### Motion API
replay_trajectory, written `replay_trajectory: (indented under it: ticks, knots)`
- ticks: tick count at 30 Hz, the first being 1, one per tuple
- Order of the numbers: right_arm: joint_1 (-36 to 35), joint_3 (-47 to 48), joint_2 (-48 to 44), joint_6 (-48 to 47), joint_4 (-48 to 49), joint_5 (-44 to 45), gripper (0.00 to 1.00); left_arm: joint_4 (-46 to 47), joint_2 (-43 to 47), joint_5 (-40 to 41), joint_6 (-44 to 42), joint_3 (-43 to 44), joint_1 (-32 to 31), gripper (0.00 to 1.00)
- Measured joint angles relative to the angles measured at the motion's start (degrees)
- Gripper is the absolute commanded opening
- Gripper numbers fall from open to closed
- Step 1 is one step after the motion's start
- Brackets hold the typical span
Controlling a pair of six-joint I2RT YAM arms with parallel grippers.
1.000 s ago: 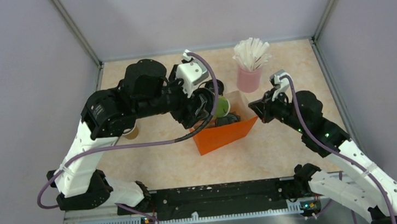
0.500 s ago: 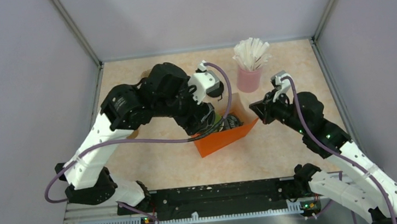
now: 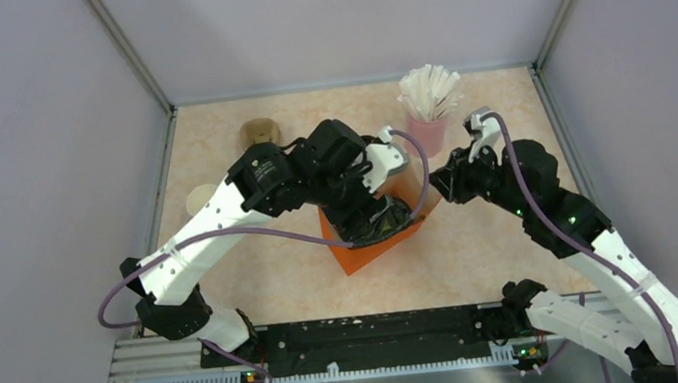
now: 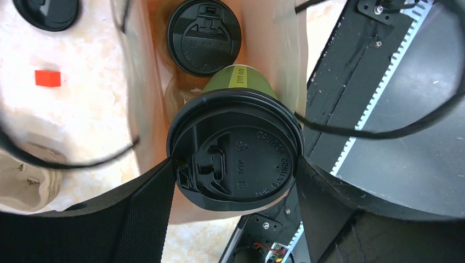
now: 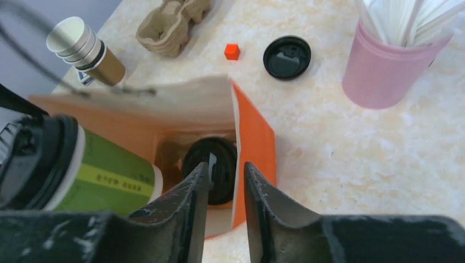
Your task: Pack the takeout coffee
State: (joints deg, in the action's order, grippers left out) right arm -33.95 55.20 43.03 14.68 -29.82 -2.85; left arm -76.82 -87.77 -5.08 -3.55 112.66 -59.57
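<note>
The takeout coffee (image 4: pixel 236 156), a green paper cup with a black lid, hangs tilted in the mouth of the orange bag (image 3: pixel 364 250). My left gripper (image 4: pixel 236 164) is shut on it, one finger on each side of the lid. From the right wrist the cup's green side (image 5: pixel 104 170) shows at the left, inside the bag's rim. A second lidded cup (image 4: pixel 204 35) stands deeper in the bag. My right gripper (image 5: pixel 226 164) is open a little, above the bag's right wall (image 5: pixel 255 137), and holds nothing.
A pink cup of white straws (image 3: pixel 428 127) stands behind the bag. A loose black lid (image 5: pixel 287 56), a small red cube (image 5: pixel 232 51), a pulp cup carrier (image 5: pixel 173 24) and a stack of lidless cups (image 5: pixel 82 46) lie on the table to the bag's left and rear.
The left arm lowered the lidded cup into the bag's mouth. The right gripper's jaws parted from shut and drew slightly back from the bag's edge.
</note>
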Motion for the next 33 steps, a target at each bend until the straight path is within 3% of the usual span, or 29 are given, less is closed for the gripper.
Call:
replay_trajectory:
  ticks: [4, 18, 26, 33]
  knots:
    - [0.0, 4.6, 3.2, 0.3, -1.0, -0.2, 0.46, 1.4, 0.0, 0.2, 0.0, -2.4, -1.9, 0.60]
    - [0.0, 8.5, 13.5, -1.7, -2.3, -4.0, 0.47, 1.9, -0.1, 1.5, 0.0, -3.0, -4.2, 0.59]
    - [0.0, 11.5, 21.6, -7.2, 0.9, -7.2, 0.59, 1.9, -0.1, 1.5, -0.3, -3.0, -4.4, 0.59]
    - [5.8, 20.8, 29.6, -9.6, -0.2, -18.0, 0.59, 2.1, 0.0, 1.7, -0.5, -4.0, -4.7, 0.58]
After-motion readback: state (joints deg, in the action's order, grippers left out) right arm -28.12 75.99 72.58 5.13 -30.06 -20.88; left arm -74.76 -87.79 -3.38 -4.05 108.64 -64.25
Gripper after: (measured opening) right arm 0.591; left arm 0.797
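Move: My left hand holds a lidded coffee cup, its base pointing down and right into the orange bag. The bag mouth's middle lies about 5 cm ahead of this hand, 4 cm right and 3 cm down; the first cup stands in the bag roughly 6 cm ahead, 7 cm right and 17 cm down. From my right hand, at the bag's right rim, the mouth's middle is about 11 cm left and 1 cm back; the black lid lies 26 cm ahead and 11 cm left, the straw holder 23 cm ahead and 2 cm right, both well below. My right hand spreads its already parting fingers to a bit over half open and comes away from the bag's right rim, rising a little, then dipping and levelling out as it travels about 8 cm forward and 6 cm left, turning some 15 degrees counter-clockwise. My left hand keeps its grip on the cup in the mouth and eases only about 2 cm back and down, slightly right. ##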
